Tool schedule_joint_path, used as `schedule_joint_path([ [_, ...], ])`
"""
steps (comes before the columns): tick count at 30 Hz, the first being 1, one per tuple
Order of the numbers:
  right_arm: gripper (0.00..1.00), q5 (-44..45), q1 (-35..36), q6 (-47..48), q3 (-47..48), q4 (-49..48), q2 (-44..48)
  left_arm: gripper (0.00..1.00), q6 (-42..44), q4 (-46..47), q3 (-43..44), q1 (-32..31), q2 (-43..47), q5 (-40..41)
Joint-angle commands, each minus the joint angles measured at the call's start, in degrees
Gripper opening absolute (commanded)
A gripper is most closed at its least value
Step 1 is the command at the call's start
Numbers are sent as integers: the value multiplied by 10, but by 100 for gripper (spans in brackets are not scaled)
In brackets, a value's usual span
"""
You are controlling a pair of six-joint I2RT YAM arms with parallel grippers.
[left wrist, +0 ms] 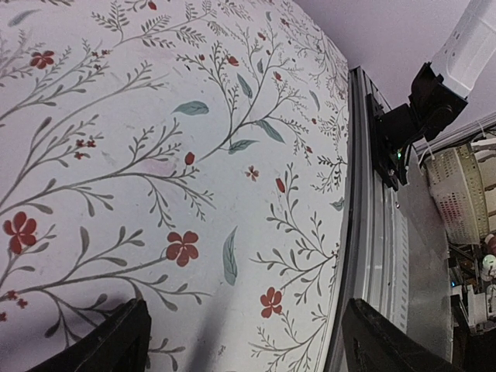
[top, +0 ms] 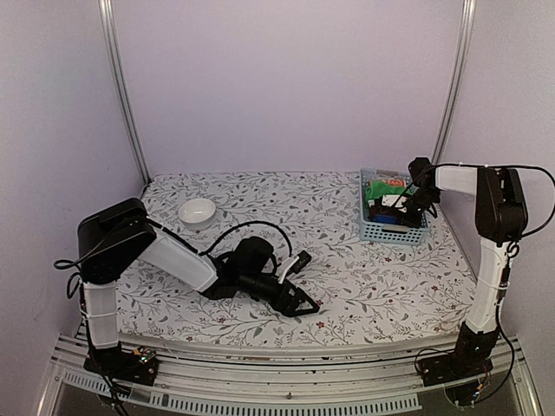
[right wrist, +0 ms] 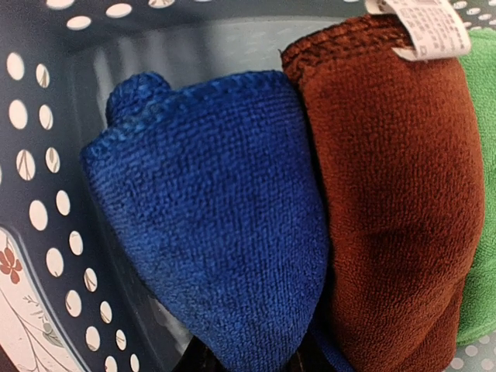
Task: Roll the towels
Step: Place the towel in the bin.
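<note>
The royal blue towel (right wrist: pixel 225 225) fills the right wrist view, bunched inside the basket and narrowing to a point at my right gripper (right wrist: pixel 252 363). That gripper is opening around it, and only the dark finger tips show at the frame's bottom edge. The dark brick-red towel (right wrist: pixel 395 194), with a white label, lies against the blue one's right side. From above, my right gripper (top: pixel 388 211) reaches down into the basket over the blue towel (top: pixel 387 219). My left gripper (top: pixel 305 283) lies low over the table's front middle, open (left wrist: pixel 244 345), with only tablecloth between its fingers.
The light blue perforated basket (top: pixel 395 236) stands at the back right, its wall (right wrist: pixel 39 194) close on the left. A bright green cloth (top: pixel 377 189) lies in it beside the red towel (right wrist: pixel 480 232). A white bowl (top: pixel 197 211) sits at the back left. The table's metal front rail (left wrist: pixel 380 232) runs near my left gripper.
</note>
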State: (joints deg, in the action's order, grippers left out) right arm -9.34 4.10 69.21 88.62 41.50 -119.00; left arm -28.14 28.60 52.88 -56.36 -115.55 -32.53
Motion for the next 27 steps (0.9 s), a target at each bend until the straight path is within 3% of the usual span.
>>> schedule_joint_path([
  [1, 26, -15, -1, 1, 0, 5, 23, 88, 0, -14, 9, -10, -14, -1],
  [5, 40, -28, -1, -3, 25, 42, 23, 88, 0, -15, 12, -10, -18, -3],
  [8, 44, -35, -3, 3, 43, 84, 20, 88, -1, -17, 13, -10, -18, -5],
  [17, 46, -28, -5, 11, 79, 177, 20, 88, 10, -29, 12, -10, -10, -5],
  [27, 47, -33, -9, 9, 81, 199, 26, 88, 20, -41, 16, -9, -7, -6],
])
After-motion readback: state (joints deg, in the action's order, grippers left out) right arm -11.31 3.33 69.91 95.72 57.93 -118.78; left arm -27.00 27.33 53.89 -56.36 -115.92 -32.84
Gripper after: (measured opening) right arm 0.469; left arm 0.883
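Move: The right hand is already low inside the bin, still pinching the right end of the blue towel, whose middle is about 5 cm to its left and 1 cm back. The bin's middle lies roughly 4 cm ahead and 5 cm left. The red-brown towel is some 5 cm ahead and 5 cm left, the green one about 10 cm ahead and 5 cm left. From the left hand the bin is some 31 cm ahead and 27 cm right, at much the same height. The right fingers open about a quarter of their full range and let go of the pinched right end of the blue towel, the hand holding nearly still until they are well apart. It then lifts 2 to 3 cm off the roll while drawing back about 3 cm towards the bin's near wall, away from the red-brown towel, the fingertips tilting some 10 degrees back towards the base. ##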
